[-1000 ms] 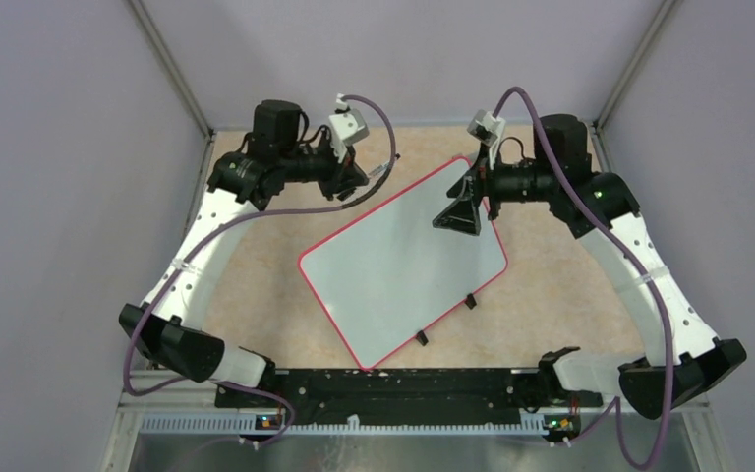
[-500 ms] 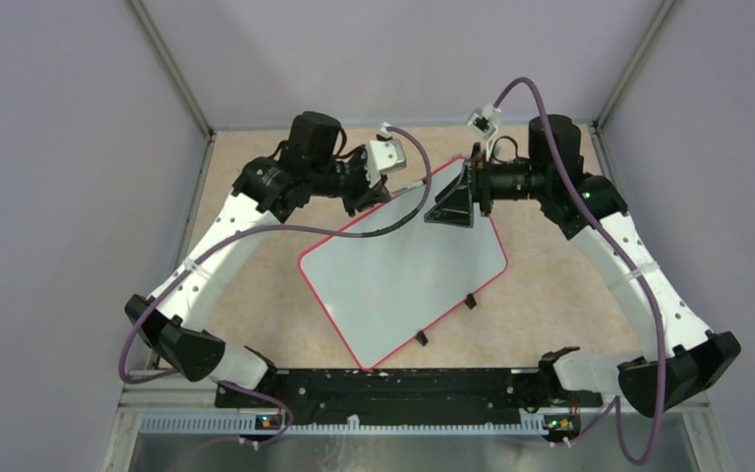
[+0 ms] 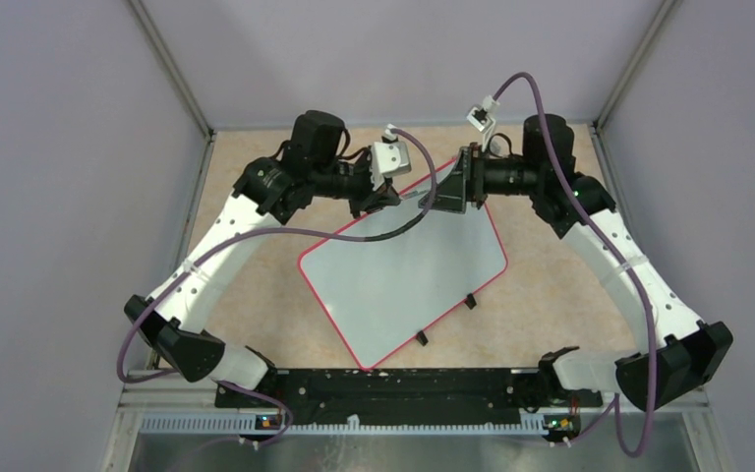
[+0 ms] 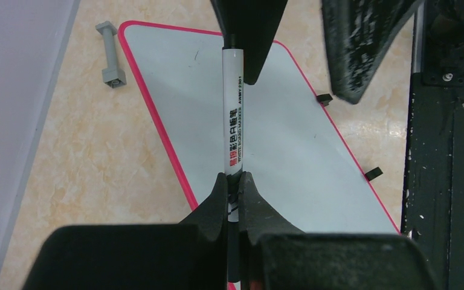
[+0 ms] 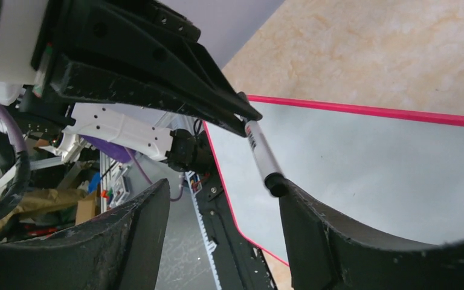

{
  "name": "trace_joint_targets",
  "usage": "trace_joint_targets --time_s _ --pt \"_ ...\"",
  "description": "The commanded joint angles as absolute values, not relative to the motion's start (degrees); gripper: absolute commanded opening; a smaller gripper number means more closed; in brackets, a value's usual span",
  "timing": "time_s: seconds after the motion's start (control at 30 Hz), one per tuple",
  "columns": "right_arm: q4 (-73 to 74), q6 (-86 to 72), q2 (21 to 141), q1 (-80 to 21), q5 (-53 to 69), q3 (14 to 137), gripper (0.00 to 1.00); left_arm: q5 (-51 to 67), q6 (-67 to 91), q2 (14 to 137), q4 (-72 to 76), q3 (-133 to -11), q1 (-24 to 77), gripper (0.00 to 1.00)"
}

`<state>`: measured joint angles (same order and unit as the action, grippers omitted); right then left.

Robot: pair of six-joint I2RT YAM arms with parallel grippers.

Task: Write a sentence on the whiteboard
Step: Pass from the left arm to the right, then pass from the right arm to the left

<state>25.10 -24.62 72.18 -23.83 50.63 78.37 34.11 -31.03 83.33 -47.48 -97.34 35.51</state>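
Observation:
The whiteboard [image 3: 403, 285] lies tilted in the middle of the table, white with a pink-red rim. Its face [image 4: 290, 127] looks blank, and no sentence is in view. Above the board's far corner, my left gripper [image 3: 393, 194] is shut on a white marker [image 4: 234, 115] with black print on its barrel, which the fingertips [image 4: 220, 187] pinch at its near end. My right gripper [image 3: 442, 192] faces it and is open. The marker's black far end [image 5: 275, 184] touches the tip of one right finger [image 5: 338, 241]. The other finger [image 5: 127, 235] stands well apart.
Two small black clips [image 3: 470, 301] [image 3: 421, 337] sit along the board's near-right edge. A small grey peg-like piece [image 4: 110, 57] lies on the beige table beside the board's far-left edge. Grey walls close in the table on three sides.
My left arm has swung right, carrying the marker over the board's far corner. The right gripper has moved back and left to meet the marker's end, its jaws narrowing.

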Motion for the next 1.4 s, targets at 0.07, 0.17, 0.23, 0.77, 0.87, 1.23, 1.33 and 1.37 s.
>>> trace_joint_targets --time_s 0.07,0.17,0.23,0.77,0.87,1.23,1.33,1.37 --pt "22.8 -26.6 73.7 -23.9 48.0 79.6 0.6 36.8 -29.8 83.0 -45.2 -100.7 36.9 0.0" --pt "22.7 -26.8 74.1 -23.9 47.5 79.9 0.57 37.1 -29.7 83.1 -45.2 -101.2 37.4 0.0" --pt "22.2 -27.2 74.4 -23.9 47.6 80.2 0.54 37.1 -29.7 83.5 -45.5 -101.5 37.9 0.0" --pt "20.7 -28.3 75.6 -24.7 49.4 80.6 0.01 33.5 -30.1 85.2 -45.4 -102.5 39.9 0.0" --pt "21.7 -27.0 75.7 -24.6 49.0 81.1 0.0 31.6 -28.8 85.3 -45.7 -102.3 39.8 0.01" --pt "21.4 -26.5 74.6 -23.0 51.6 81.5 0.0 26.7 -31.4 79.4 -46.8 -93.6 38.1 0.46" --pt "21.1 -26.2 74.0 -23.0 52.2 81.2 0.0 26.4 -31.7 79.2 -47.3 -92.7 37.8 0.44" --pt "21.0 -26.0 73.7 -23.0 52.6 81.2 0.0 26.4 -31.7 79.1 -47.4 -92.5 37.8 0.43"
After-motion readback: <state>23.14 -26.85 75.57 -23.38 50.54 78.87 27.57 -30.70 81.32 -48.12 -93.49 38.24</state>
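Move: The left hand already grips the marker near its cap; the barrel juts across to the robot's right, its middle about 4 cm right of that hand and 1 cm above. From the half-open right gripper, that middle lies about 3 cm ahead, 4 cm left and 2 cm lower. The whiteboard's middle is some 34 cm below the right hand and 5 cm left, level fore and aft; the farther black clip is about 8 cm back, 8 cm right, also 34 cm down. The left hand feeds the marker about 3 cm to the right and back, rising a little before easing down, while the right hand slips about 2 cm forward, slightly down and left, and shuts its fingers on the barrel. Once that grip is closed, the left fingers open to nearly half and the left hand backs off some 4 cm, left and down, leaving the cap between its parted fingers as the right hand keeps its hold nearly still. ##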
